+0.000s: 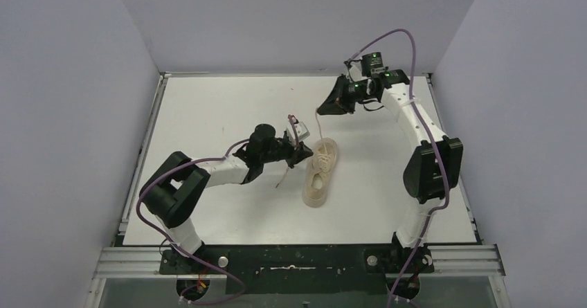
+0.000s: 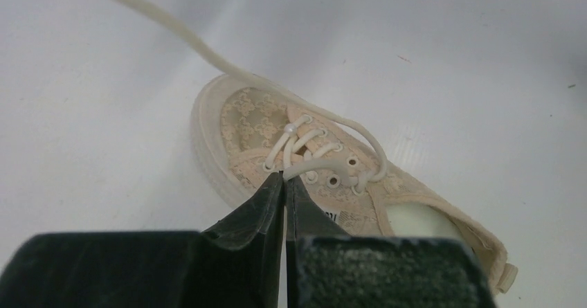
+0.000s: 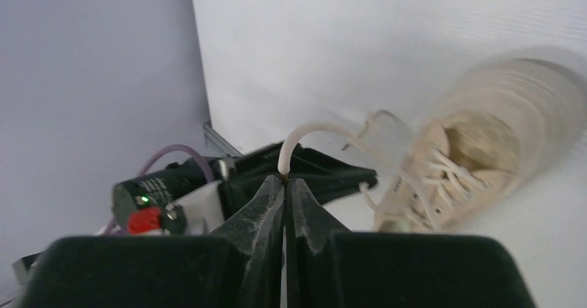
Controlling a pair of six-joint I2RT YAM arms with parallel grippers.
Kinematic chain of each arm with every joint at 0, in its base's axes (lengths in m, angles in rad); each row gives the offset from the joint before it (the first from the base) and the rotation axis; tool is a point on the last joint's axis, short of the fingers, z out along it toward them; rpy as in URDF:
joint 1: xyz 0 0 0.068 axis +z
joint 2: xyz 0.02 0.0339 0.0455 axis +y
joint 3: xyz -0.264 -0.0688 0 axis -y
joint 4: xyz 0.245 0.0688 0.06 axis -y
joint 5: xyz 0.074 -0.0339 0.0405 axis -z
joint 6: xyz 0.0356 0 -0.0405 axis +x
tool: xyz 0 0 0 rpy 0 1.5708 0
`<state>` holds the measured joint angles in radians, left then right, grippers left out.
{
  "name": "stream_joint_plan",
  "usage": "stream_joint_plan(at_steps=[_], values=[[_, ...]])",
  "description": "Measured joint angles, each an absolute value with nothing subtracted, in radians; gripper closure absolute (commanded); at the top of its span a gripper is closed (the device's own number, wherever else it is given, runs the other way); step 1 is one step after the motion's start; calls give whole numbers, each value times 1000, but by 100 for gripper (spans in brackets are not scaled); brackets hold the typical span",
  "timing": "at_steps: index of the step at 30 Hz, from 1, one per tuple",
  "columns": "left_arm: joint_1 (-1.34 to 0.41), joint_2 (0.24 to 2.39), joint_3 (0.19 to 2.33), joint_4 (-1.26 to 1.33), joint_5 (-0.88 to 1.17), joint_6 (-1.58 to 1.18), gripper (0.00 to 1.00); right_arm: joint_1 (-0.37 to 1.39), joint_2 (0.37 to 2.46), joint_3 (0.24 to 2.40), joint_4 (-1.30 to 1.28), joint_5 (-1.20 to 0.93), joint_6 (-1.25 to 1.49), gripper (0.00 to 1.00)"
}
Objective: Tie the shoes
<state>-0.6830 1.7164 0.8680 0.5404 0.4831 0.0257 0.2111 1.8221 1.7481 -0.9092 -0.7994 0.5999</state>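
A cream low-top shoe [image 1: 320, 182] lies on the white table, toe toward the far side. My left gripper [image 1: 305, 154] sits at the shoe's left side. In the left wrist view it [image 2: 284, 177] is shut on a lace [image 2: 332, 162] beside the eyelets. A loose lace end [image 1: 282, 178] hangs below that gripper. My right gripper [image 1: 323, 107] is raised beyond the toe and shut on the other lace [image 1: 318, 124], which runs back down to the shoe. In the right wrist view the lace tip [image 3: 293, 142] rises from the closed jaws [image 3: 284, 179], with the shoe [image 3: 477, 149] blurred behind.
Purple cables [image 1: 408, 45] loop over the right arm, and another [image 1: 149, 214] hangs round the left arm's base. A metal rail [image 1: 147, 138] edges the table on the left, and grey walls enclose it. The right arm's elbow [image 1: 432, 168] stands right of the shoe.
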Motion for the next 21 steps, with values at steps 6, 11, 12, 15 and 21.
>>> stream_joint_plan(at_steps=[6, 11, 12, 15, 21], values=[[-698, 1758, 724, 769, 526, 23, 100, 310, 2000, 1862, -839, -902, 729, 100], [-712, 1758, 666, 878, 542, 45, 100, 389, 2090, 1921, -875, -926, 747, 100], [-715, 1758, 662, 889, 546, 51, 100, 408, 2111, 1940, -898, -925, 744, 100], [-735, 1747, 643, 915, 556, 86, 100, 480, 2183, 2009, -978, -914, 715, 100], [-764, 1698, 613, 918, 563, 154, 100, 603, 2257, 2024, -1120, -880, 667, 85]])
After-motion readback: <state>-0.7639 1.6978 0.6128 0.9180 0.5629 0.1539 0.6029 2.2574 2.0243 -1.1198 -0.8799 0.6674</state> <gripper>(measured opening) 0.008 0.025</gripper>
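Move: The left hand pinches a lace above the shoe: the shoe's opening lies about 5 cm back, 2 cm to its right and 9 cm below, and the lacing about 3 cm ahead and 4 cm right. The left lace's loose tail is some 10 cm left and 5 cm back of it. From the right hand, which holds the other lace, the left fingertips are about 5 cm back, 1 cm left and 12 cm lower. Sweeping left by some 15 cm and then increasingly back and down, about 9 cm each, the right hand carries its pinched lace past the outer side of the left fingers to the left gripper's body, its wrist tipping down and turning counter-clockwise. The left hand keeps its lace shut in the fingers and draws back about 6 cm to over the shoe's opening, dipping slightly on the way. ##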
